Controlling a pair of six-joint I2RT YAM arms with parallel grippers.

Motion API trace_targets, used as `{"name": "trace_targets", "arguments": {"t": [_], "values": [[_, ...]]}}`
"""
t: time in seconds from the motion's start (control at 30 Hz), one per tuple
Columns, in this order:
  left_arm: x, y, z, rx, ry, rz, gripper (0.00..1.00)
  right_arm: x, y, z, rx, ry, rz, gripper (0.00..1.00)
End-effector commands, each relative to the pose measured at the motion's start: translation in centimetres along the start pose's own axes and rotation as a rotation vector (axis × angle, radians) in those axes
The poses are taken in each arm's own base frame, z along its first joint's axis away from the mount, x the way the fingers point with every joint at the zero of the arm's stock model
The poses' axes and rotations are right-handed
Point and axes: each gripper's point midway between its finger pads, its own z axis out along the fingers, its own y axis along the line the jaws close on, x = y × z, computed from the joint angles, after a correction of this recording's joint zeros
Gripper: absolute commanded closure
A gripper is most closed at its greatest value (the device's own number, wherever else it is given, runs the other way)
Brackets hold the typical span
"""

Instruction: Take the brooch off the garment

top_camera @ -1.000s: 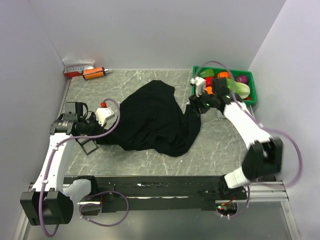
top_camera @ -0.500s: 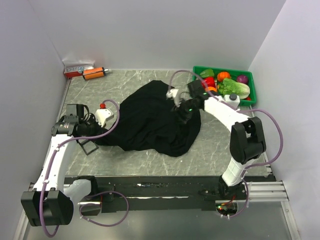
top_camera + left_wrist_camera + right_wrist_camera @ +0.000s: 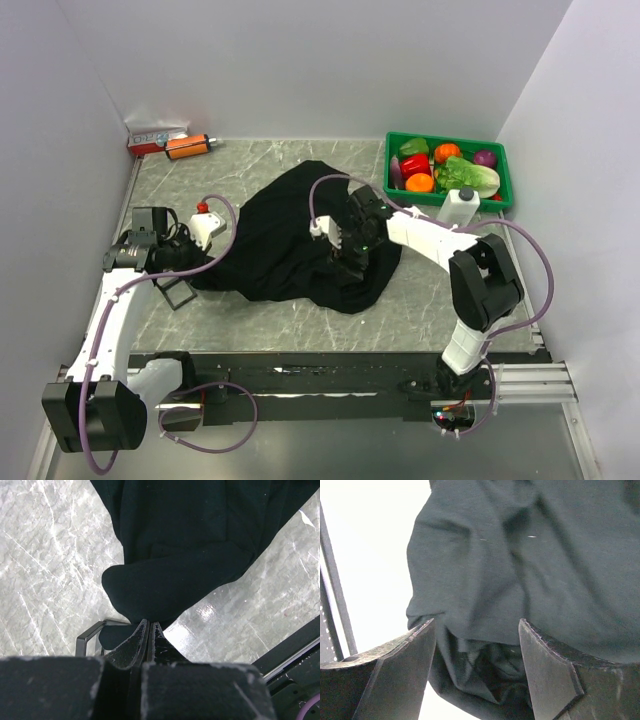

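The garment (image 3: 300,235), a large black cloth, lies crumpled in the middle of the table. My left gripper (image 3: 198,266) is at its left edge. In the left wrist view its fingers (image 3: 150,626) are pressed together on a fold of the garment (image 3: 185,545). My right gripper (image 3: 342,255) hovers over the garment's right part. In the right wrist view it (image 3: 477,630) is open, with dark folds of the garment (image 3: 520,555) between and below the fingers. The brooch and the blue starburst mark are hidden in every view.
A green bin (image 3: 390,160) with vegetables stands at the back right, a white bottle (image 3: 460,205) in front of it. An orange cylinder (image 3: 188,146) and a small box (image 3: 155,137) lie at the back left. A black metal frame (image 3: 178,292) sits beside the left gripper.
My right arm has swung left from the green bin to over the garment's right part. The left arm and the garment have hardly moved.
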Motion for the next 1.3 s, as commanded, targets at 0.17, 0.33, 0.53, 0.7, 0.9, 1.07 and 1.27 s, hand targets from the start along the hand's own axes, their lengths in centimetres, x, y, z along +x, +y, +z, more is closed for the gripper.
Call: {"name": "trace_targets", "arguments": {"t": [0.17, 0.33, 0.53, 0.7, 0.9, 1.07, 1.27], "values": [[-1.2, 0.8, -0.3, -0.025, -0.032, 0.001, 0.99, 0.2, 0.1, 2.2, 0.029, 0.078, -0.054, 0.37], [-1.2, 2.2, -0.1, -0.084, -0.024, 0.011, 0.99, -2.0, -3.4, -0.3, 0.233, 0.065, -0.092, 0.94], [-7.9, 9.9, -1.6, -0.338, -0.179, -0.018, 0.99, -10.0, -11.5, -16.3, 0.601, -0.192, -0.06, 1.0], [-19.7, 19.9, -8.0, -0.605, -0.418, -0.087, 0.99, -14.3, -17.5, -32.0, 0.952, -0.371, -0.025, 1.0], [-34.5, 25.6, -18.6, -0.745, -0.796, -0.048, 0.99, -20.7, -16.5, -47.5, 1.384, -0.59, -0.191, 1.0], [-39.6, 23.7, -26.8, -0.828, -1.055, 0.092, 0.99, -21.3, -13.9, -54.9, 1.592, -0.694, -0.212, 1.0], [-40.2, 17.8, -36.2, -0.942, -1.222, 0.257, 0.99, -21.3, -7.9, -58.7, 1.652, -0.762, -0.222, 1.0]]}}
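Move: The garment fold the open right fingers are about to take lies almost directly under them, about 1 cm left and 3 cm down. The white bottle stands some 24 cm to that hand's right and 10 cm ahead, with the vegetable tray some 12 cm beyond the bottle, level with it sideways. From the left hand, already gripping a corner, that fold is about 33 cm right, 1 cm ahead and 9 cm below. The black frame lies roughly 5 cm to the left hand's left, 2 cm back and 8 cm down. The right fingers sink about 2 cm, easing slightly back and left, and pinch shut on the fold, while the left keeps its corner. Both hands then sweep the cloth up nearly 50 cm and some 20 cm forward, the right also pulling about 20 cm to the right, away from the left hand; both wrists tip their fingers up, by some 70 degrees. ##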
